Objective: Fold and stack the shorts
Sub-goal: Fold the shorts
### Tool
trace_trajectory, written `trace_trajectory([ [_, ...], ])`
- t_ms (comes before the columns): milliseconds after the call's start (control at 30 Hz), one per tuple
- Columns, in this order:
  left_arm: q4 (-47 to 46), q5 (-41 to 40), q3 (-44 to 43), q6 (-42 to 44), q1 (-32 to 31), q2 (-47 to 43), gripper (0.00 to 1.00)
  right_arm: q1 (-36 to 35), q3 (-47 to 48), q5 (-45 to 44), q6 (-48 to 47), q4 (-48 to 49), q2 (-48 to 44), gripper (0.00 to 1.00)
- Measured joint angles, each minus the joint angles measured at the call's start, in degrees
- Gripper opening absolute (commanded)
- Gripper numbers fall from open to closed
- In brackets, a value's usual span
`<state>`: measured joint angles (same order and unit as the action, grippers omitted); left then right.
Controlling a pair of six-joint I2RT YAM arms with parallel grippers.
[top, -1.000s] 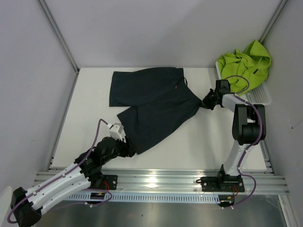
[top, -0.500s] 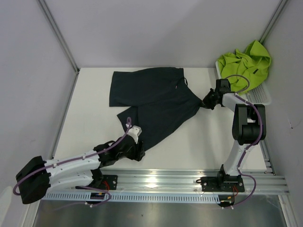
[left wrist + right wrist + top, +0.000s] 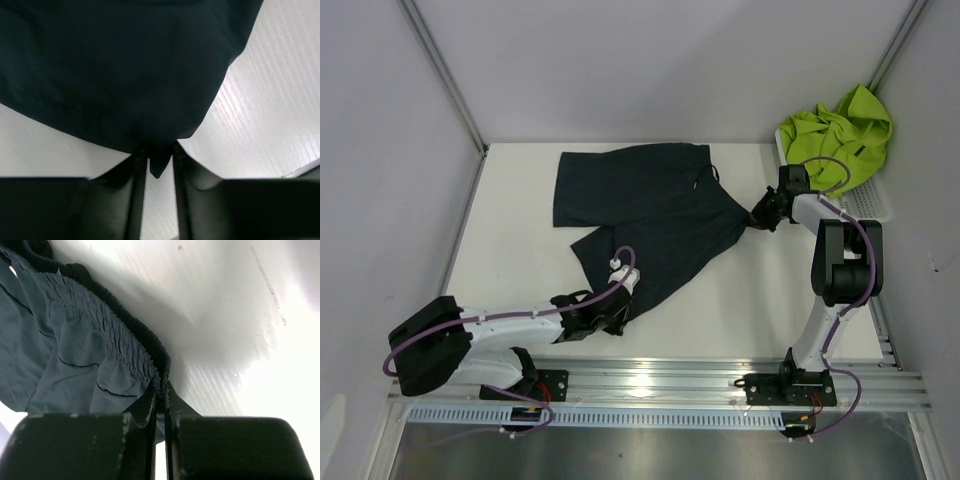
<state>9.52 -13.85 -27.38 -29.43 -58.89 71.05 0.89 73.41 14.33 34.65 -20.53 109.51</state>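
Note:
The dark shorts (image 3: 650,210) lie spread on the white table, waistband to the right and two legs to the left. My right gripper (image 3: 757,217) is shut on the gathered waistband (image 3: 150,347) at its right end, the elastic pinched between the tips (image 3: 160,390). My left gripper (image 3: 618,312) sits low at the near leg's front hem. In the left wrist view its jaws (image 3: 159,155) stand narrow, closed on a corner of dark fabric (image 3: 125,75). The lime green shorts (image 3: 835,135) lie bunched on the white basket at the far right.
The white mesh basket (image 3: 872,207) stands against the right wall beside the right arm. A metal rail (image 3: 660,385) runs along the table's near edge. Grey walls enclose the table on the left, back and right.
My left arm has stretched out to the right along the near hem, and its jaws have narrowed onto the leg corner. The right gripper holds as before.

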Motion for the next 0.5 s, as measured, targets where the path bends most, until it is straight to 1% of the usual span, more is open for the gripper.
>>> trace_trajectory([
  [33,-0.1,-0.3,-0.5,0.1,-0.3,1.0,0.10,0.1,0.2,-0.2,-0.2,-0.5,0.0,0.00],
  [67,-0.2,-0.6,-1.0,0.1,-0.5,1.7,0.03,0.1,0.4,-0.5,-0.4,-1.0,0.0,0.00],
  [100,-0.5,-0.9,-1.4,0.3,-0.7,2.6,0.00,0.2,0.5,-0.6,-0.6,-1.5,0.0,0.00],
  [300,-0.6,0.4,-2.9,1.4,-3.1,4.0,0.00,0.4,1.6,-2.1,-2.0,-6.1,-0.2,0.00],
  [400,0.9,2.3,-3.0,1.5,-6.0,2.9,0.00,1.2,1.4,-2.7,-2.5,-8.5,-1.2,0.00],
  [500,2.9,4.2,-4.2,1.3,-10.5,1.1,0.00,3.0,0.0,-3.6,-3.0,-10.7,-4.7,0.00],
])
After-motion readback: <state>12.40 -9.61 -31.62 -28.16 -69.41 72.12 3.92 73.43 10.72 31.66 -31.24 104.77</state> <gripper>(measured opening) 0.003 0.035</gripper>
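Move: The left hand has the lower corner of the shorts' near leg between its half-closed fingers, about 1 cm below the hand point; the near leg's left corner is some 21 cm ahead and 9 cm to the left, and the far leg's left corner about 27 cm ahead and 15 cm to the left. The right hand already holds the waistband corner; the drawstring is roughly 12 cm ahead and 12 cm to its left, the white basket about 12 cm ahead and 20 cm to its right. The left fingers shut on the near leg's lower corner with the hand edging about 1 cm to the right, then the left hand drags the corner back towards the table's front rail and rightward, ending about 5 cm back and 4 cm to the right, slightly higher and turned some 15 degrees clockwise. The right hand keeps its pinch on the waistband corner and pulls along the same way, roughly 3 cm back and 3 cm to the right, gathering speed and rising a little at the end. ##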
